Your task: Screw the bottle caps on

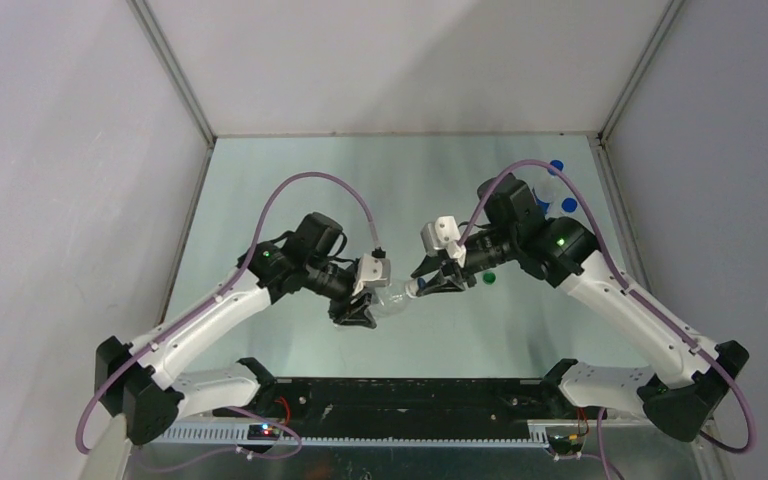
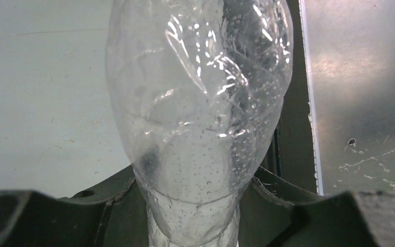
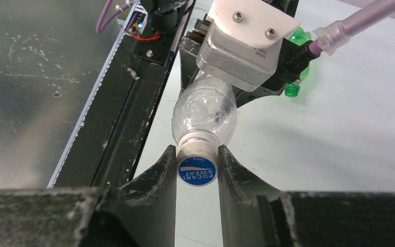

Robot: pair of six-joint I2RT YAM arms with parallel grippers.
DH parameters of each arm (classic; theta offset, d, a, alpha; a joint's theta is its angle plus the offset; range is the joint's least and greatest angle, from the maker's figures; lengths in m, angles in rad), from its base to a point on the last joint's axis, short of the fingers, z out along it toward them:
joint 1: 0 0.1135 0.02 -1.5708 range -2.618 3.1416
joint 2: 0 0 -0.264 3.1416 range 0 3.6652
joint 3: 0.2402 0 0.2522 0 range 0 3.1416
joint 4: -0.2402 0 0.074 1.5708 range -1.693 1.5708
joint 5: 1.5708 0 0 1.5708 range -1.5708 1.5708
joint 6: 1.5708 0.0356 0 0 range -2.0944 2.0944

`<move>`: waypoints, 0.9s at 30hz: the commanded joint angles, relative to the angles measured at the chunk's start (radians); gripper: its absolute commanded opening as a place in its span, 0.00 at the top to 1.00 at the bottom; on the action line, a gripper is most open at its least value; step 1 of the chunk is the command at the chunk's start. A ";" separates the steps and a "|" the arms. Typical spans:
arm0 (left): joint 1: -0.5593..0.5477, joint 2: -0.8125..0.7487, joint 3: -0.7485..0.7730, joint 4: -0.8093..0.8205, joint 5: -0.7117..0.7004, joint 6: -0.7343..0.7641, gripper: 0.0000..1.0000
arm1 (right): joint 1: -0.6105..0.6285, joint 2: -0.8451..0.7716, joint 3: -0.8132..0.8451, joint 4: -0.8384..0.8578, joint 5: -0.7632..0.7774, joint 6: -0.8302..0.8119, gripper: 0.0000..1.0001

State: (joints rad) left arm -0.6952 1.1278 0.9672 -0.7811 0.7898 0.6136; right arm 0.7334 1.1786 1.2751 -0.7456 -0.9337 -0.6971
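The clear bottle (image 1: 392,300) hangs on its side above the table between the two arms. My left gripper (image 1: 357,312) is shut on its body, and in the left wrist view the bottle (image 2: 195,103) fills the frame with the left gripper (image 2: 195,221) clamped round its lower end. A white cap (image 3: 197,163) with a blue printed top sits on the bottle's (image 3: 204,110) neck. My right gripper (image 3: 197,150) is shut on that cap, one finger on each side. A dark green cap (image 1: 488,278) lies on the table under the right arm. The green bottle (image 3: 292,90) shows behind the left wrist, its neck uncapped.
Blue-capped bottles (image 1: 560,185) stand at the table's back right, behind the right arm. A black rail (image 3: 128,103) runs along the near edge of the table. The table's metal frame (image 1: 600,150) bounds it on the right.
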 commanded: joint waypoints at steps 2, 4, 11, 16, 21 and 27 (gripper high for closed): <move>-0.032 -0.005 0.062 0.141 0.083 0.001 1.00 | 0.034 0.051 0.032 -0.030 -0.025 -0.039 0.92; -0.035 -0.018 0.040 0.206 0.054 -0.042 1.00 | 0.036 0.059 0.032 -0.011 -0.019 -0.008 0.94; -0.043 -0.122 -0.074 0.477 -0.117 -0.170 1.00 | 0.034 0.089 0.033 0.035 0.026 0.151 0.99; -0.075 -0.163 -0.143 0.607 -0.303 -0.210 1.00 | 0.016 0.118 0.033 0.092 0.097 0.369 1.00; -0.139 -0.201 -0.211 0.781 -0.537 -0.231 1.00 | 0.001 0.138 0.029 0.152 0.221 0.617 1.00; -0.226 -0.213 -0.280 1.004 -0.755 -0.265 1.00 | -0.005 0.143 0.006 0.194 0.461 0.993 1.00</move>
State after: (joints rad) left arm -0.8486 0.9508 0.6624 -0.2424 0.1936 0.3946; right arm 0.7074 1.2869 1.2972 -0.6224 -0.6155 -0.0216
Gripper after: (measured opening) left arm 0.523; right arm 0.306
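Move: The left hand holds the clear bottle by its body. The cap on the mouth, pinched by the right fingers, lies about 9 cm right, 10 cm above and 2 cm ahead of that hand, and the green bottle some 20 cm left, 16 cm ahead, 15 cm below. From the right hand the bottle neck is level ahead-wise, about 2 cm left and 2 cm below. The loose green cap is some 12 cm ahead, 14 cm right, 27 cm below. Forward together, slowly at first and then faster, both hands travel about 6 cm and sink some 2 cm, twisting against each other about the bottle's axis. The left turns the clear bottle counter-clockwise by some 30 degrees while the right turns the cap clockwise by about 40, the tightening way. Both grips keep their hold. ##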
